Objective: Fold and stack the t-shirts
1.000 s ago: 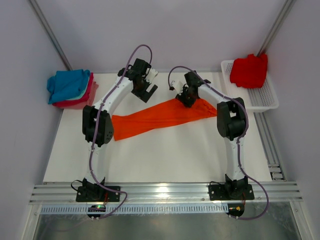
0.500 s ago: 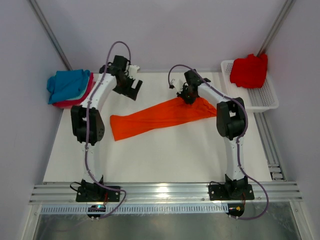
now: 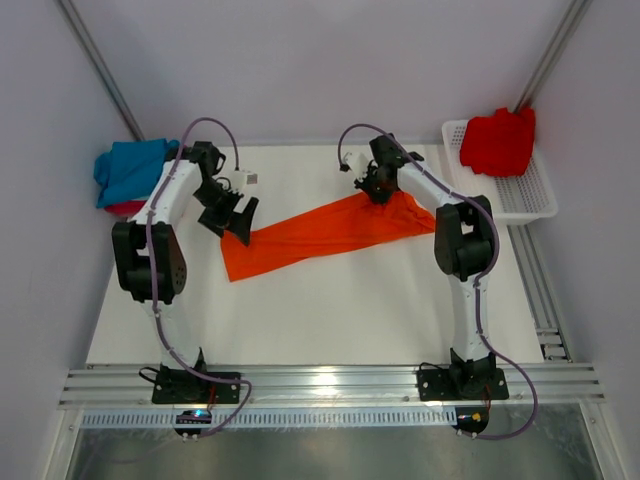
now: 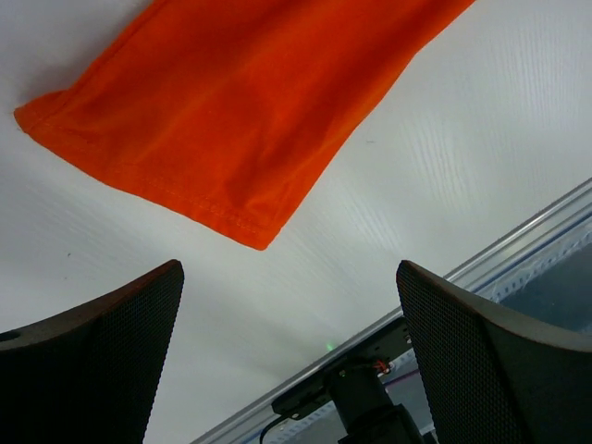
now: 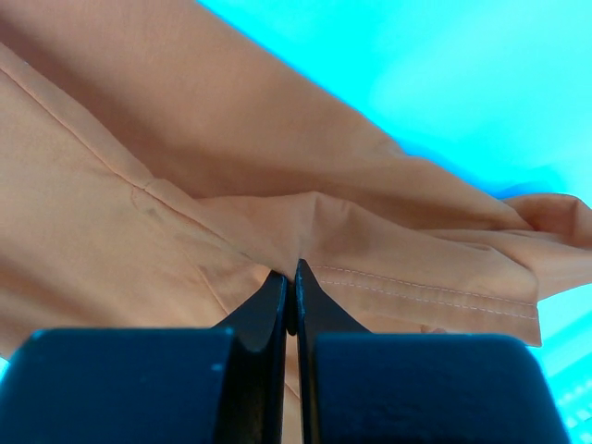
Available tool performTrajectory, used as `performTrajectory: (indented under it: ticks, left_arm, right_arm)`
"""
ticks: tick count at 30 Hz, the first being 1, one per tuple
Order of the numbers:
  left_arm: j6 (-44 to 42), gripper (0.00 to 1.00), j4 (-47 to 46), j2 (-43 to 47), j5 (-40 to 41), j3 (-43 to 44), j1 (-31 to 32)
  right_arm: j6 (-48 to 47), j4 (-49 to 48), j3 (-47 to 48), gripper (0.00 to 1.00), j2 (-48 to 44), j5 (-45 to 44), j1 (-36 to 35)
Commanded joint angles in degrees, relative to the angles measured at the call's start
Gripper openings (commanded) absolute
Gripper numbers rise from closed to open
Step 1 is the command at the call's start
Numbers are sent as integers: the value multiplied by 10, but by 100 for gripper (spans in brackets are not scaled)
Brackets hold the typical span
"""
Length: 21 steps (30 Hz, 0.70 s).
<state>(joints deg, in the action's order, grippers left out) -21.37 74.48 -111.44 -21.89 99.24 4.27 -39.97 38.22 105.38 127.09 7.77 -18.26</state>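
An orange t-shirt (image 3: 320,233) lies as a long diagonal strip across the middle of the white table (image 3: 330,310). My right gripper (image 3: 378,191) is shut on a pinch of its cloth at the upper right end; the wrist view shows the fabric (image 5: 388,250) puckered between the tips of that gripper (image 5: 294,270). My left gripper (image 3: 236,222) hangs open just above the strip's lower left end, whose hem corner (image 4: 254,231) shows ahead of the wide-apart fingers (image 4: 102,351). A red t-shirt (image 3: 498,140) is heaped in the basket. Folded teal and pink t-shirts (image 3: 130,172) are stacked at the far left.
The white mesh basket (image 3: 530,195) stands at the table's back right edge. An aluminium rail (image 3: 330,382) runs along the near edge with both arm bases on it. Grey walls close in the left, back and right sides.
My left arm swung left and toward the near side, from the back middle down to the shirt's lower left end. My right gripper closed on the orange cloth and stayed put.
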Motion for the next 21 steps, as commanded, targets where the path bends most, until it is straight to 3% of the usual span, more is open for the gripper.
performTrajectory:
  ticks: [1,8,14,21]
  left_arm:
    - [-33,99,21,-16,-26,9,-8]
    - [24,99,-16,-90,-36,74,-6]
    - [18,99,4,-134,-13,90,2]
    - [5,99,9,-133,-2,86,2]
  right_arm:
    - [4,2,26,3,-41,-10,2]
    - [-12,-2,25,3,-36,-35,2]
    - [16,-8,53,3,-46,-65,2]
    - [16,96,88,3,-89,-22,1]
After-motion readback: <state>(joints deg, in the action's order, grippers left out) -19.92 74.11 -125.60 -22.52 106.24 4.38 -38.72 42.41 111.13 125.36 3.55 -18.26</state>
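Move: The left hem of the orange t-shirt crosses under the open left gripper, its middle some 3 cm ahead, 2 cm to the left and 9 cm below; its near corner is about 3 cm back, and the folded stack roughly 17 cm ahead and 18 cm left. From the right gripper, already pinching the shirt, that hem lies about 30 cm left and 12 cm back, the shirt's loose right end 11 cm right and 4 cm back, and the white basket 25 cm right and 10 cm ahead. Lower the wide-open left gripper about 5.5 cm towards the shirt's left hem, easing it forward some 2.5 cm on the way, then hold it there above the cloth. Keep the right fingers shut on their pinch; let that hand edge right a little, then raise it about 4.5 cm, drifting slightly forward. ##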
